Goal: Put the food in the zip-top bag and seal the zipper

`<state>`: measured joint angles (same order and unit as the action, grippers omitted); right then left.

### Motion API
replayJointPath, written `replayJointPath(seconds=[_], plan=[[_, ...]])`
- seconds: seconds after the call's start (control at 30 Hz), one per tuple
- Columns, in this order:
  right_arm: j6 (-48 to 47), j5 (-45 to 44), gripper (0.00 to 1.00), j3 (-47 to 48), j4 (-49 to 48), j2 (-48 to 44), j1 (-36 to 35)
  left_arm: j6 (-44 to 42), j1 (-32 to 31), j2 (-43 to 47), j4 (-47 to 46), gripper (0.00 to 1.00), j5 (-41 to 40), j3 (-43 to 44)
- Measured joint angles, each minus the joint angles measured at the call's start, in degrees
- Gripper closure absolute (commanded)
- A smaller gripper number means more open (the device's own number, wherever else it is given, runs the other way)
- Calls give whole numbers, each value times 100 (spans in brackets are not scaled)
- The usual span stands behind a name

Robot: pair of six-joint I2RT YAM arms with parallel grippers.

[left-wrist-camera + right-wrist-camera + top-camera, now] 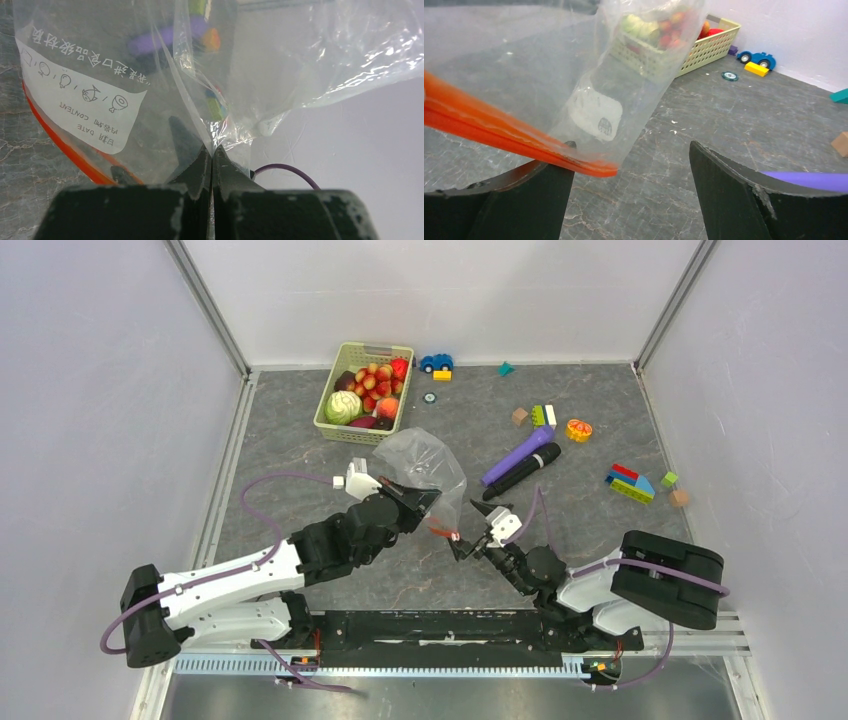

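Observation:
The clear zip-top bag hangs above the table centre, and my left gripper is shut on a fold of its plastic. The left fingers meet at the pinch, and the white label faces that camera. The orange-red zipper runs down toward my right gripper. That gripper is open. The zipper's end lies over its left finger, with nothing clamped. The food lies in the light-green basket at the back.
A purple and a black microphone-like toy lie right of the bag. Building blocks, an orange citrus slice, small cubes and a blue toy car are scattered at the right and back. White walls enclose the table.

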<state>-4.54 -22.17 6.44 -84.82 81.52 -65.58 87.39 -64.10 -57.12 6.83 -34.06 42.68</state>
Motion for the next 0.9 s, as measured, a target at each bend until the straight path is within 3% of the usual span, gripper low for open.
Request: replayJointPath(seconds=[0.13,0.33,0.37,0.4,0.43,0.47,0.5,0.67,0.77,0.9], plan=[[-94,-109,17,63,-9,-70,0,0,0,31,-4,98,11,-2],[-149,-13,65,129,-15,-70,0,4,0,11,-7,97,11,-2],[-129,26,71,131,-22,-72,0,4,0,4,-7,84,11,-2],[-125,55,78,131,-20,-85,0,0,0,4,-7,63,11,-4],[-92,76,84,131,-17,-120,0,-22,0,11,-13,28,7,-9],[-70,96,95,129,-13,-177,-2,-103,-2,26,-20,3,0,-17],[-26,105,100,127,-4,-264,-4,-214,-2,55,-31,0,-9,-33],[413,42,100,245,474,-1386,-2,-984,-4,393,-127,0,-57,-79],[885,-201,100,872,2022,-1989,11,-1961,-4,706,-278,0,-42,-81],[1690,-358,100,1954,4411,-2122,186,-3298,-4,1091,-396,0,50,-81]])
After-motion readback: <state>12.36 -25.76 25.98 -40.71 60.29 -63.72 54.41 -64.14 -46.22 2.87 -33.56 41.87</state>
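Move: The zip-top bag's orange zipper strip passes between the right hand's open fingers, its near end about 2 cm to the hand's left and 1 cm back and below. The purple microphone lies some 22 cm ahead and 15 cm right, the black one about 19 cm ahead and 16 cm right, both about 13 cm below. From the left hand, still pinching the bag film, that strip end is roughly 4 cm back, 4 cm right and 10 cm below. Rising slowly at first, the right hand shuts its wide-open fingers on the orange zipper strip, pinching it, then lifts quickly, some 9 cm in all, its wrist rolling and tipping a little. Meanwhile the left hand, at first still, springs open, lets go of the bag film and backs away up and to the left about 5 cm, tipping its fingers upward. ##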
